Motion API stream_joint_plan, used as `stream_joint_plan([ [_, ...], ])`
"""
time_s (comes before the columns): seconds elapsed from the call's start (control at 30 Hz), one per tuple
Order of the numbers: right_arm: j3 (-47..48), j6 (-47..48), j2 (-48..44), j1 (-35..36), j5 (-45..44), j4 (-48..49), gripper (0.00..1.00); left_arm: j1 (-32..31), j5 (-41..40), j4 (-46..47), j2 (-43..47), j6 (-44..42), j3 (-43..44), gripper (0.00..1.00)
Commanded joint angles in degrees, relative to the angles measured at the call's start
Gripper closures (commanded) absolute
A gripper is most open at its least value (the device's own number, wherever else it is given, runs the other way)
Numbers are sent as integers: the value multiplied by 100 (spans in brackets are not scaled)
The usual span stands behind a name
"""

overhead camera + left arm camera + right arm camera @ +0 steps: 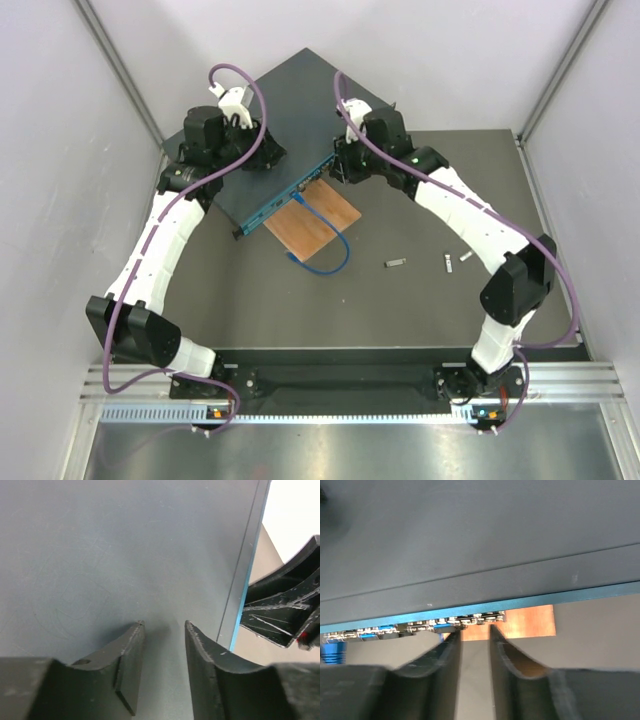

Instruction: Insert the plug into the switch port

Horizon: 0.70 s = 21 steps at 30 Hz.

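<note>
The dark teal switch [290, 110] lies flat at the back centre, its port face [285, 195] turned toward the front right. A blue cable [338, 238] runs from that face in a loop over the table; its free end [292, 258] lies in front of the board. My left gripper [255, 152] is open and empty, its jaws just above the switch top [125, 545]. My right gripper [335, 165] is open and empty near the middle of the port face. In the right wrist view its tips [475, 629] sit just below the port row [415, 628], well to the right of a blue plug [445, 626].
A thin orange-brown wooden board [312, 225] lies under the port face and shows behind my right fingertips [530, 622]. Small metal parts [396, 263] [447, 262] lie on the dark table to the right. White walls close in on both sides.
</note>
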State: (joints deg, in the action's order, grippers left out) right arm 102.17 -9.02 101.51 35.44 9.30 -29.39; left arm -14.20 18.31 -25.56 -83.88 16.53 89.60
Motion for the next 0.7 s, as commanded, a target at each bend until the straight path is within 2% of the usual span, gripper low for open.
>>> stream_joint_plan([
  [0.0,50,276,-218,-28,-166,1366,68,31,50,-265,-32,-36,-92,55],
  [0.03,-186,382,-324,-115,17,1244,65,31,85,-265,-32,-36,-75,51],
  [0.17,-759,1127,-947,-467,598,779,42,101,252,-265,-85,-1,65,44],
  [0.33,-1557,1972,-1625,-1169,1448,110,27,189,621,-256,-94,8,250,33],
  [0.37,-1673,2392,-1809,-1302,1626,-179,24,215,752,-248,-103,-10,303,31],
  [0.43,-1980,2850,-1968,-1574,1889,-452,21,233,911,-230,-94,7,356,30],
  [0.47,-2043,3497,-2091,-1619,1926,-698,21,250,1103,-213,-94,16,382,29],
  [0.53,-2366,4080,-2232,-1637,1822,-1147,21,259,1271,-177,-94,34,400,27],
  [0.57,-2508,4562,-2354,-1646,1769,-1227,21,268,1411,-125,-103,86,400,25],
  [0.67,-2974,5222,-2365,-1637,1645,-1437,27,277,1737,7,-59,60,365,25],
])
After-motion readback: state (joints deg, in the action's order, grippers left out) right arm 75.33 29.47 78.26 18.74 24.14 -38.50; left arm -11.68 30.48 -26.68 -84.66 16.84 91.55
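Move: The loose silver plug lies on the table about 16 cm to the right of the right hand, 6 cm back and 25 cm below. A white plug lies at the same depth about 31 cm to the right, and the wooden board's middle is 8 cm ahead, 6 cm left and 25 cm down. The switch port it leaves is some 3 cm ahead and 3 cm left, level. From the left hand the silver plug is roughly 32 cm right, 7 cm back and 31 cm down. Rightwards and gathering speed, the right hand pulls away from the switch's front edge, then also back and down, about 16 cm right in all, towards the silver plug on the table. Its fingers open wide from nearly shut and tip downward as the wrist turns some 25 degrees. Over the switch lid, the left hand spreads its fingers too, swinging slightly clockwise. ##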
